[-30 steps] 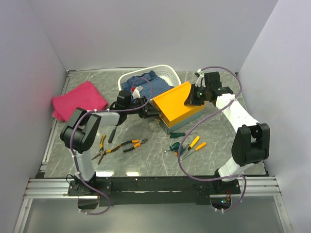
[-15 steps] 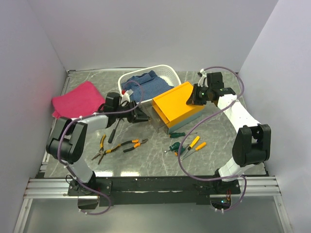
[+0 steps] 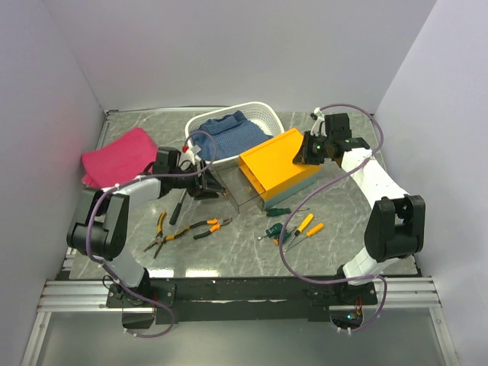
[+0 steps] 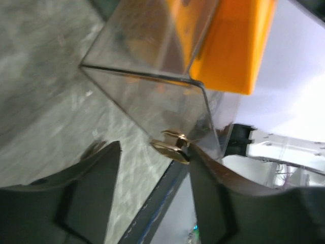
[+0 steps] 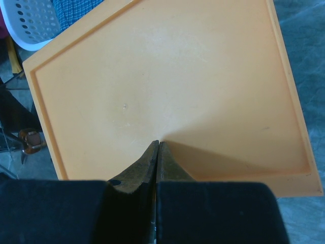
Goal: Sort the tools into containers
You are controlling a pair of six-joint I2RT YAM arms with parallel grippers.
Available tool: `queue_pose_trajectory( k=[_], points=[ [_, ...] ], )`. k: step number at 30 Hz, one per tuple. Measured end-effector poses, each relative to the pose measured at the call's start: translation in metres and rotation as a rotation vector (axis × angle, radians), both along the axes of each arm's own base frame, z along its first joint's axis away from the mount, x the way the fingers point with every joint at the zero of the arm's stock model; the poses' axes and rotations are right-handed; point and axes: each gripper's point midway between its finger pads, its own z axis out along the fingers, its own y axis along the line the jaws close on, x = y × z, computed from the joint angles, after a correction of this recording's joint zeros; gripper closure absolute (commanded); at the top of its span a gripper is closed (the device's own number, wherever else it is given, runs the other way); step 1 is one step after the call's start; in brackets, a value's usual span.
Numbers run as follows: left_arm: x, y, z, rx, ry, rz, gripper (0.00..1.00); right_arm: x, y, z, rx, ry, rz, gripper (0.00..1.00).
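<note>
The container [image 3: 276, 162], an orange-yellow box with a flat lid, lies at mid-table with its clear drawer [image 3: 239, 192] pulled out to the left. My left gripper [image 3: 213, 187] is open just left of the drawer. In the left wrist view the left gripper [image 4: 153, 147] straddles the drawer's brass knob [image 4: 171, 149], which touches the right finger [image 4: 213, 188] only. My right gripper [image 3: 308, 149] is shut, and in the right wrist view its tips [image 5: 158, 143] press on the orange lid [image 5: 167, 86]. Pliers [image 3: 200, 226], a second pair of pliers [image 3: 159, 231] and screwdrivers [image 3: 303, 226] lie on the table in front.
A white basket [image 3: 263, 111] holding blue cloth [image 3: 229, 130] stands behind the box. A pink cloth [image 3: 122, 156] lies at the far left. A black-handled tool [image 3: 176, 207] lies by the left arm, and green-handled screwdrivers [image 3: 272, 231] lie near the box's front.
The left arm drew back to the left and the clear drawer slid out with it. The left jaws then opened off the knob. The box stayed in place under the right gripper.
</note>
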Motion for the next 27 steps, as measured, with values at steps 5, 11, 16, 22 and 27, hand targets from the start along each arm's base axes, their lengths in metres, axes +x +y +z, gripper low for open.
queue_pose_trajectory(
  k=[5, 11, 16, 22, 27],
  points=[
    [0.001, 0.014, 0.002, 0.115, -0.019, -0.082, 0.25, 0.001, -0.001, 0.0, -0.007, -0.008, 0.005, 0.93],
    [-0.011, 0.049, -0.006, 0.223, -0.005, -0.214, 0.21, 0.005, -0.005, 0.001, -0.023, -0.027, 0.002, 0.89],
    [-0.024, 0.076, -0.002, 0.304, -0.065, -0.209, 0.21, 0.007, -0.01, 0.002, -0.035, -0.043, 0.005, 0.85],
    [-0.016, 0.099, 0.06, 0.48, -0.419, -0.116, 0.14, -0.001, -0.015, 0.012, -0.064, -0.087, 0.03, 0.73],
    [-0.025, 0.127, 0.119, 0.627, -0.772, 0.066, 0.08, -0.026, -0.018, 0.048, -0.142, -0.251, 0.188, 0.59]
  ],
)
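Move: The drawer's knob sits at the left hand's partly opened fingertips, about 1 cm to the right; the pulled-out clear drawer's middle is 6 cm right and 2 cm ahead. The hammer lies some 13 cm left, 3 cm back and 8 cm lower, the small pliers 9 cm back, 3 cm left. The orange lid's middle is about 4 cm left and 1 cm ahead of the right hand, just below; a green screwdriver lies 12 cm back, 1 cm left, 13 cm lower. Clear of the drawer knob, the left hand spreads its fingers wider and backs off leftwards, nearly level for about 7 cm, then climbs steeply to some 12 cm up while still going left over the hammer side, its fingers swinging from rightward to forward-right. The right hand's shut fingertips, resting on the orange lid, creep a little, then lift off about 5 cm up and slightly back, parting partway. ##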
